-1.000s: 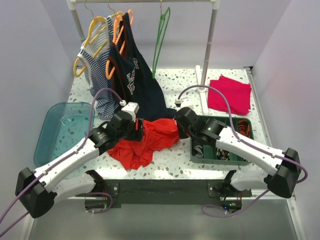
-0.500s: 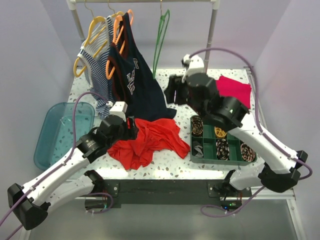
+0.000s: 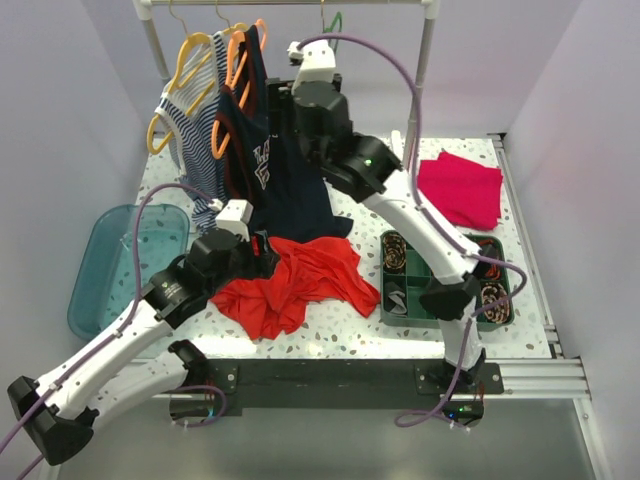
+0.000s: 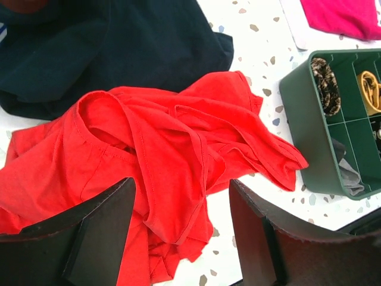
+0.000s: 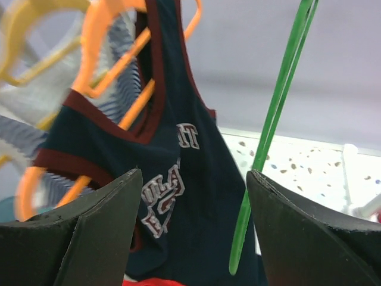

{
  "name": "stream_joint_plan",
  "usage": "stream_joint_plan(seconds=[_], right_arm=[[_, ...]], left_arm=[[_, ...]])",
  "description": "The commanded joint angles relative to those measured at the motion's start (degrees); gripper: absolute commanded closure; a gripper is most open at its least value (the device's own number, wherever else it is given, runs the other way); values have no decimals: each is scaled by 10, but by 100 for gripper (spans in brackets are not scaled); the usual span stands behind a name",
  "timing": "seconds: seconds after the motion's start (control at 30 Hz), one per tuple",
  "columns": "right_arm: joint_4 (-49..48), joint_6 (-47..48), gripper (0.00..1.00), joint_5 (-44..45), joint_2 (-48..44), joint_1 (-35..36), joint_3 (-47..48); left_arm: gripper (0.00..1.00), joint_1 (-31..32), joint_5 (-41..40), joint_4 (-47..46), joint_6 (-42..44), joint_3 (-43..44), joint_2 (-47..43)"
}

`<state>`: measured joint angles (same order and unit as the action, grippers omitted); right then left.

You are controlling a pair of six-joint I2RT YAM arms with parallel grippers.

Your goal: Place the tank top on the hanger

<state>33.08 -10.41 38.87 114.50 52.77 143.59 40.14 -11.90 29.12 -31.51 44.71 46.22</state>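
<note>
The red-orange tank top lies crumpled on the table in front of the hanging navy top. My left gripper is at its left edge; in the left wrist view the gripper stands open well above the tank top, with nothing between the fingers. My right arm is raised to the rack, and its gripper is open. In the right wrist view the green hanger hangs ahead, just inside the right finger, not gripped. From above, only the green hanger's top shows behind the arm.
A navy tank top with lettering, orange hangers, a yellow hanger and a striped garment hang on the rack. A teal bin is at the left, a green divided tray at the right, and a magenta cloth at the back right.
My right gripper let go of the tank top, opened, and swung up from the table to the rack beside the green hanger. The left arm shifted only slightly.
</note>
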Motion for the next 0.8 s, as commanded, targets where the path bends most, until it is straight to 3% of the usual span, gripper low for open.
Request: stream_joint_plan(seconds=[0.0,0.33,0.7,0.77], right_arm=[[-52,49,28,80,17,-8,27],[-33,36,53,77,4,-28,-1],[-4,28,54,9,-22,-57,-13],[12,15,56,-40,-24,-79,-13]], left_arm=[[31,-2,7,6,26,30,-15],[31,-2,7,12,27,28,-35],[31,-2,7,11,21,13,-45],[31,-2,8,11,21,11,-46]])
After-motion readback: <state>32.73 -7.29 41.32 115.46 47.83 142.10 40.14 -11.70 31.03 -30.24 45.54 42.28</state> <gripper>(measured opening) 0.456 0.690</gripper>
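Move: The green hanger's middle is about 10 cm ahead of the right hand and 6 cm to its right, at roughly its height; its near arm slopes down close by the right finger. The navy top on the orange hanger hangs some 5 cm ahead, 6 cm left and 15 cm below, the orange hanger itself about 5 cm ahead, 9 cm left. From the left hand the green hanger is about 27 cm ahead, 12 cm right, 25 cm higher. Forward and down first, about 4 cm each way, the right hand then swings to the right by some 4 cm while rising about 2.5 cm, sweeping away from the navy top and against the green hanger's near arm with its right finger. It turns clockwise a little, under 10 degrees, and the open fingers narrow partway without closing on anything. ##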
